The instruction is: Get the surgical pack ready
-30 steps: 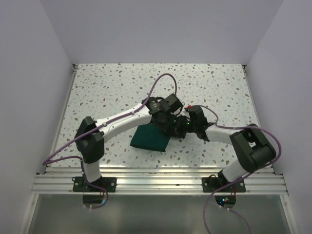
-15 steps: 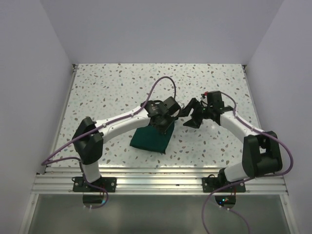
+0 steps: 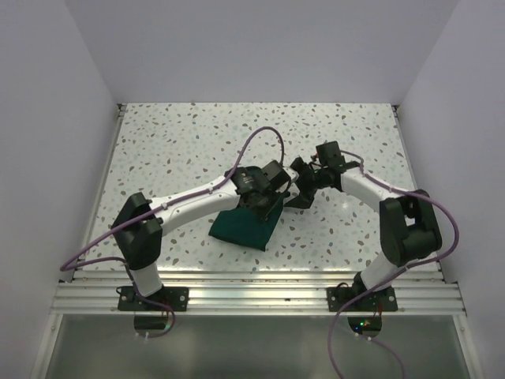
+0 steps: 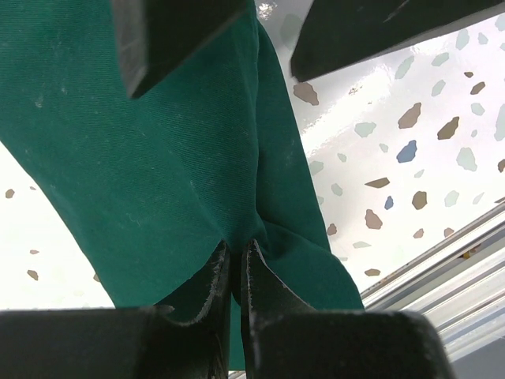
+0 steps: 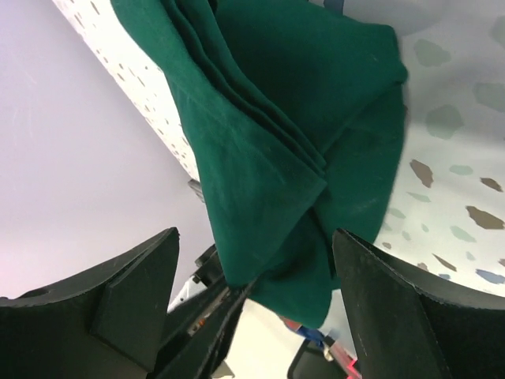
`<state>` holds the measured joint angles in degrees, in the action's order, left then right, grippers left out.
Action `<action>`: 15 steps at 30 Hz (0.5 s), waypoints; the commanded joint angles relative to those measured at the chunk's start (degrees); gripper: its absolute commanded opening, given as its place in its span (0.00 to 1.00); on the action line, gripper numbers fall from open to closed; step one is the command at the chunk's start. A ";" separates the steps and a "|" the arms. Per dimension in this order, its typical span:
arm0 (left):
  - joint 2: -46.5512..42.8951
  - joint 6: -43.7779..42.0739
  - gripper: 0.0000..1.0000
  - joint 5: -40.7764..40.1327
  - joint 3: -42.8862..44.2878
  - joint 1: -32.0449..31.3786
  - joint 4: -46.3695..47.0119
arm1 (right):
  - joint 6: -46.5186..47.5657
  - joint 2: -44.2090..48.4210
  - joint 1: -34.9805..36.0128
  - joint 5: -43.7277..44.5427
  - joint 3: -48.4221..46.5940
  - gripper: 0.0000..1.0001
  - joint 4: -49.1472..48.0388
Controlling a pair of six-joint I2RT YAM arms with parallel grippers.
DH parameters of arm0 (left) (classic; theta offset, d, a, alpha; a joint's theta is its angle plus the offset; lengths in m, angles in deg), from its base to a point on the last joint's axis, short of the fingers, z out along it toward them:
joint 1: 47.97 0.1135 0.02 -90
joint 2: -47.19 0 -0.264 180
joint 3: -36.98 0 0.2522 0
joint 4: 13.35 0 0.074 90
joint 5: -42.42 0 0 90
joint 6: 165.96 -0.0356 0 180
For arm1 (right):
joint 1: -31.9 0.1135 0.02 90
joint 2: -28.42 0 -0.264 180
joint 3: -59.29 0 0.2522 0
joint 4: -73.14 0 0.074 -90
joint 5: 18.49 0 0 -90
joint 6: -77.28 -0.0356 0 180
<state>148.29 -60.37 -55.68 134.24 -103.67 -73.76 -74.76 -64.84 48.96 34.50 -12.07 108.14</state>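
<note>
The surgical pack shows as a folded dark green cloth bundle (image 3: 241, 227) on the speckled table, close to the near edge. My left gripper (image 3: 271, 207) is shut on its raised right corner; in the left wrist view the fingertips (image 4: 235, 251) pinch a fold of green cloth (image 4: 158, 174). Just right of that corner, my right gripper (image 3: 298, 193) is open. In the right wrist view its jaws stand wide apart (image 5: 256, 233) around the hanging corner of the cloth (image 5: 268, 126) without touching it. Whatever the cloth wraps is hidden.
The speckled tabletop (image 3: 181, 150) is boxed in by white walls at the left, back and right. An aluminium rail (image 3: 252, 296) carrying both arm bases runs along the near edge. Purple cables loop off each arm.
My right gripper has opened, let go of the cloth corner and drawn back to the right and up. The left gripper keeps its pinch and holds the corner at about the same height.
</note>
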 commanded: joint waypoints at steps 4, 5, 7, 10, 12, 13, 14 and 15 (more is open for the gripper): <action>-3.97 -0.48 0.00 0.72 -1.32 -1.16 2.79 | -3.35 -4.30 2.36 1.24 -5.15 0.80 1.44; -3.98 -0.48 0.00 0.72 -1.59 -1.25 2.88 | -3.26 -5.09 2.36 0.98 -5.15 0.79 1.01; -4.33 -0.65 0.00 0.63 -2.20 -1.51 3.06 | -4.57 -6.50 2.37 0.89 -4.36 0.76 -0.83; -5.29 -0.83 0.00 0.28 -3.52 -1.95 3.15 | -3.10 -7.64 2.36 1.68 -5.32 0.67 -1.64; -5.91 -0.92 0.00 0.45 -4.57 -2.13 3.41 | -1.42 -8.78 2.28 1.86 -6.20 0.65 1.09; -6.35 -0.83 0.00 0.63 -5.88 -2.22 4.02 | -0.72 -10.18 2.19 1.25 -5.94 0.64 0.74; -6.96 -0.92 0.00 0.71 -6.42 -2.22 4.29 | -0.45 -10.80 2.28 0.72 -5.68 0.63 0.74; -7.23 -0.83 0.00 0.80 -6.86 -2.30 4.46 | -0.19 -11.16 2.28 0.63 -4.72 0.56 0.22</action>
<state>144.68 -60.57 -55.85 129.06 -105.16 -70.59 -76.36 -74.41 51.39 35.57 -16.00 107.87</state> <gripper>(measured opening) 0.075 0.602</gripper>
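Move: The right hand, open and slanting down to its left, goes for the raised fold of the green cloth, about 3 cm to its left, roughly level fore and aft and some 4 cm below. The left fingers' pinch on the cloth is roughly 5 cm left and 7 cm back of the right hand; the cloth's near corner lies about 16 cm back and 5 cm left. From the left hand, the fold is some 7 cm ahead, 2 cm right and 4 cm lower. Still pinching the green cloth, the left hand draws it back about 1 cm with its fingers kept closed. The right hand reaches some 2 cm to its left over the raised fold, then sinks about 4 cm around it, tipping down slightly while its wide-open fingers close partway, one to each side of the cloth; no firm grip yet. ##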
